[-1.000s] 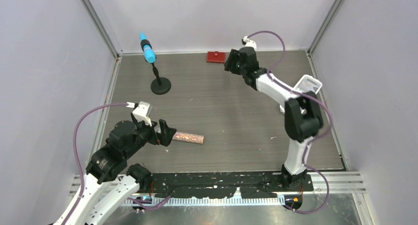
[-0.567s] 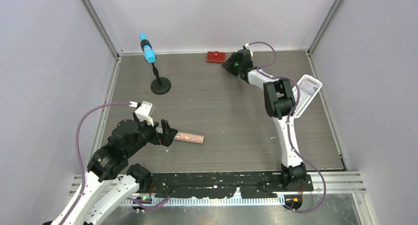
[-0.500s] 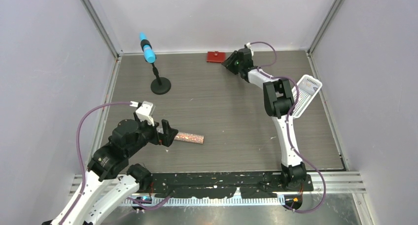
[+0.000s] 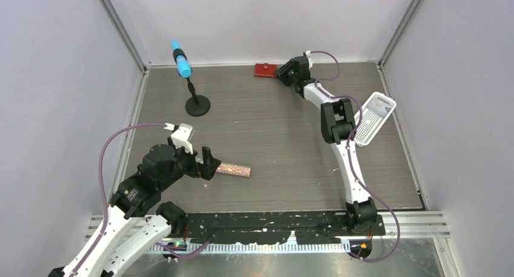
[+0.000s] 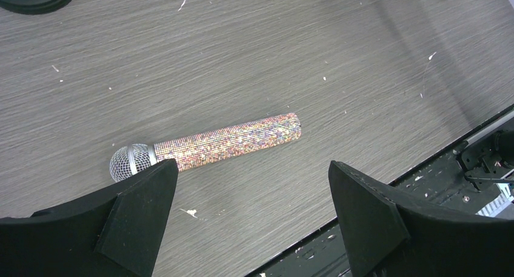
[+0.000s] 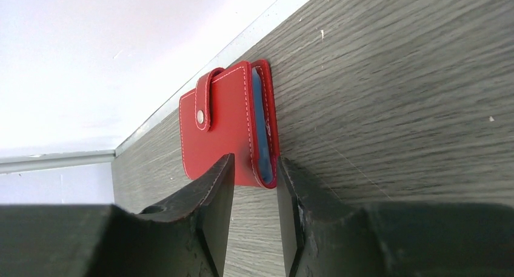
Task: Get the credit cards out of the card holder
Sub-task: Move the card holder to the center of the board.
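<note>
The red card holder (image 4: 265,70) lies closed at the table's back edge, against the wall. In the right wrist view the card holder (image 6: 227,131) shows its snap strap and a light blue inner edge. The credit cards are hidden inside it. My right gripper (image 4: 280,73) reaches it from the right. Its jaws (image 6: 254,162) stand narrowly open astride the holder's near corner, with a gap still showing. My left gripper (image 4: 205,162) hovers wide open at the front left, holding nothing (image 5: 252,165).
A glittery microphone (image 4: 233,168) lies on the table just past the left fingers, seen also in the left wrist view (image 5: 227,140). A black stand (image 4: 197,106) with a blue clip is at the back left. A white basket (image 4: 373,119) lies on the right.
The right arm stretched out to the back wall and brought its gripper down to the card holder, with the jaws narrowing. The left arm barely shifted.
</note>
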Available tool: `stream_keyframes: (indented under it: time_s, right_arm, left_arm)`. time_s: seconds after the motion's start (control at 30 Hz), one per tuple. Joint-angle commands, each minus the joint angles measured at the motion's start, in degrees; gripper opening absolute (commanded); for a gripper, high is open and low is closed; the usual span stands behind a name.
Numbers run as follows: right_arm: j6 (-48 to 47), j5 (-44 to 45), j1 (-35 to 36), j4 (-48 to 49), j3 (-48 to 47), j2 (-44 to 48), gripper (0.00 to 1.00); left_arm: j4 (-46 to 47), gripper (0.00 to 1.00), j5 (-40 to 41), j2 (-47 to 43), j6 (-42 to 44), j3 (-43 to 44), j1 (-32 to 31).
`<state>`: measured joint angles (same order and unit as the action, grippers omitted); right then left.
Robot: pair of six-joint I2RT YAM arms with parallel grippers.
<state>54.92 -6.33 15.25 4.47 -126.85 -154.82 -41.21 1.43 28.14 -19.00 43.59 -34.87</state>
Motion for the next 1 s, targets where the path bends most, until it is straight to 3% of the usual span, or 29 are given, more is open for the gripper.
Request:
stream_keyframes:
  time_s: [0.0, 0.1, 0.2, 0.27, 0.37, 0.6, 0.97]
  right_arm:
    - [1.7, 0.9, 0.0, -2.2, -3.6, -1.6, 0.38]
    - [1.8, 1.3, 0.0, -2.5, -3.5, -1.5, 0.28]
    - [1.7, 1.2, 0.0, -2.8, -3.5, -1.4, 0.10]
    - [1.2, 0.7, 0.0, -3.0, -3.1, -1.0, 0.06]
    - [-0.4, -0.7, 0.0, -1.9, -0.7, 1.7, 0.05]
    - [-5.6, -3.1, -0.3, 3.1, 16.3, 16.2, 0.05]
    - [-14.9, -5.3, 0.1, 0.9, 55.5, 44.3, 0.05]
  left_arm:
    - [1.1, 1.00, 0.3, 0.2, 1.2, 1.1, -0.3]
    - [1.1, 1.00, 0.5, 0.3, 1.3, 1.1, -0.3]
    - [1.1, 1.00, 0.6, 0.2, 1.4, 1.1, -0.3]
    - [1.0, 1.00, 0.8, 0.2, 1.4, 1.1, -0.3]
    - [1.0, 1.00, 1.3, -0.2, 1.5, 0.9, -0.3]
    - [0.9, 1.00, 2.7, -0.8, 2.0, 0.6, -0.3]
    - [0.5, 1.00, 3.2, -0.6, 2.5, 1.1, -0.3]
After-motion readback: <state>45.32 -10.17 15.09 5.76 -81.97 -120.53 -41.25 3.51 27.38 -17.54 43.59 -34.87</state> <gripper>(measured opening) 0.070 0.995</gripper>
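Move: The red card holder lies just off the right fingertips, its middle some 5 cm to their left, 3 cm ahead and about 1 cm lower, its near right corner between the open tips. The black stand base of the blue microphone is roughly 31 cm to the right hand's left and 13 cm back; the white basket is about 35 cm to its right and 19 cm back. From the left hand, the card holder is some 52 cm ahead, 20 cm to the right and 18 cm down. The card holder is pinched by its near right corner as the right fingers, nearly in place, close from part open to almost shut. Keeping that grip, the right hand then draws back about 14 cm with gathering speed, away from the rear wall towards the board's centre, drifting some 3 cm right and rising 3 to 4 cm late on, with a slight counter-clockwise turn. ##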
